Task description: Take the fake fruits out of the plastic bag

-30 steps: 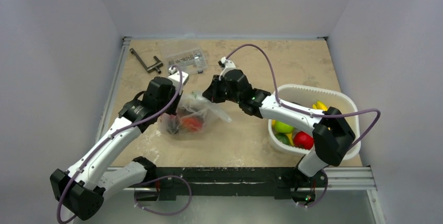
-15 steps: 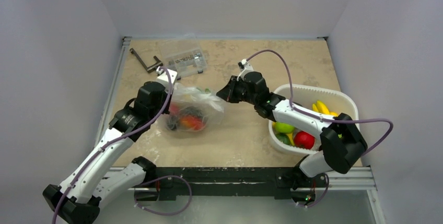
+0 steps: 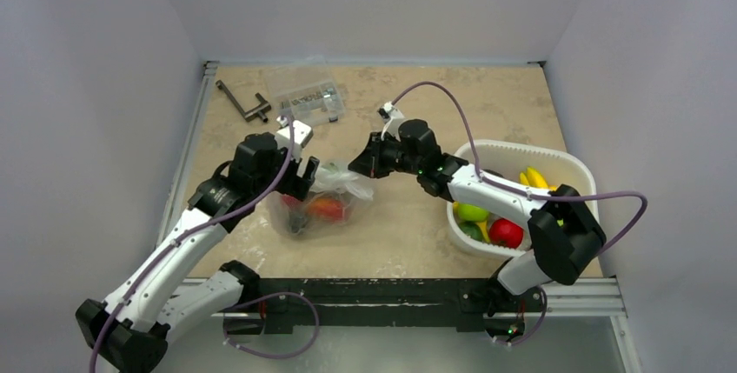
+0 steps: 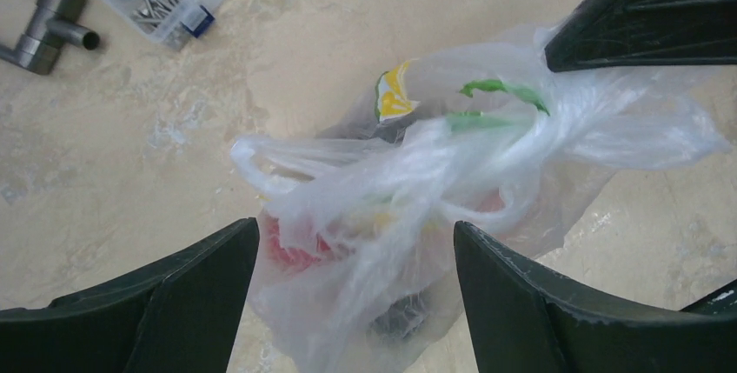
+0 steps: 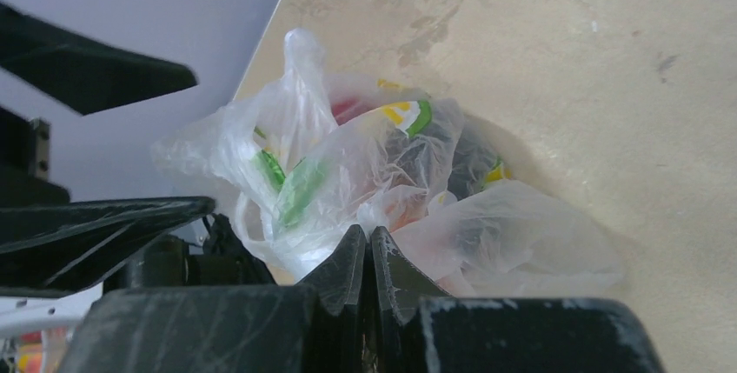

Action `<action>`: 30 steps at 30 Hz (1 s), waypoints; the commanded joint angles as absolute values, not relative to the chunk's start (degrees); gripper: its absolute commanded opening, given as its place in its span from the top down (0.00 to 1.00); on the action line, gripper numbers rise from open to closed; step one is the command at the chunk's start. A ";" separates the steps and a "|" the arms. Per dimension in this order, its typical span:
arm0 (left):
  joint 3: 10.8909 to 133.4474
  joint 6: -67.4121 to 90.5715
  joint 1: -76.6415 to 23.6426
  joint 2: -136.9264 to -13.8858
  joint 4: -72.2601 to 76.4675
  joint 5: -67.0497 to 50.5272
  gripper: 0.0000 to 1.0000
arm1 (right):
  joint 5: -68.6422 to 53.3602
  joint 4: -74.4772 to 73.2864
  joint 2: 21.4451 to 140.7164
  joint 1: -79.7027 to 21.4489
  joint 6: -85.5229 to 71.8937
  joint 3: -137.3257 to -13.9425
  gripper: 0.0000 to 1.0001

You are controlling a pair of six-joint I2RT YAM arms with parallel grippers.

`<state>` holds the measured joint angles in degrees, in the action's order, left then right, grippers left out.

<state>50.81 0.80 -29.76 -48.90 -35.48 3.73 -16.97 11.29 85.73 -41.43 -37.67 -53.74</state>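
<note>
The plastic bag (image 3: 335, 189) lies crumpled on the table between my two grippers, with the fake fruits inside. An orange-red piece (image 3: 325, 208) and a dark grape bunch (image 3: 295, 219) show through the film. My left gripper (image 3: 302, 167) is open just above the bag's left part; in the left wrist view it (image 4: 355, 247) straddles bunched film (image 4: 452, 151) over a red fruit (image 4: 287, 249) and the dark grapes (image 4: 401, 316). My right gripper (image 3: 354, 164) is shut on a fold of the bag's film (image 5: 365, 164), as its wrist view (image 5: 368, 236) shows.
A white basket (image 3: 546, 158) at the right holds a yellow banana (image 3: 532, 178), a green apple (image 3: 471, 212) and a red fruit (image 3: 504, 232). A clear compartment box (image 3: 306, 95) and a grey metal tool (image 3: 243, 103) lie at the back left.
My left gripper has moved right and down over the bag. My right gripper has shifted left with the film, and the bag has bunched up.
</note>
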 commanded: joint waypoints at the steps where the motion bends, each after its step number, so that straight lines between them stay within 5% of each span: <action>1: 52.96 0.82 -29.78 -53.31 -35.31 0.97 0.17 | -20.13 13.75 85.55 -44.68 -34.24 -56.49 1.00; 11: 53.59 0.27 -29.72 -54.56 -36.02 -1.10 0.38 | -19.44 14.35 85.88 -45.62 -34.61 -57.12 1.00; 21: 53.27 0.46 -29.79 -51.34 -35.97 10.13 0.99 | -13.84 14.31 83.43 -45.07 -38.91 -54.32 1.00; 25: 52.44 1.45 -29.79 -46.35 -35.57 22.54 1.00 | -10.39 17.10 81.70 -44.39 -43.25 -50.53 1.00; 30: 48.91 0.40 -29.76 -39.49 -31.96 23.91 1.00 | -13.33 25.84 80.14 -38.96 -54.23 -42.39 1.00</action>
<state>50.35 1.02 -29.80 -42.89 -35.90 17.06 -12.91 17.65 82.08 -43.31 -45.36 -47.48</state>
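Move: Just below the left hand's open fingers lies the plastic bag's bunched top, its middle about 4 cm down, 3 cm to the right and level fore and aft. Under it, from the left hand, the red-orange fruit sits roughly 6 cm back, 3 cm right and 10 cm down, the dark fruit 8 cm back, 3 cm left and equally low. From the right hand, shut on a strand, the bag top's middle is some 4 cm left, 3 cm back and 2 cm lower. Sinking about 3 cm onto the bunched plastic, the left hand stays nearly still while its open fingers shut on the bag's top, then draws leftward and up, some 5–6 cm each way, away from the right hand. The right keeps its pinch, easing back and left by 2 cm, then swinging right about as far as the left hand pulls. ##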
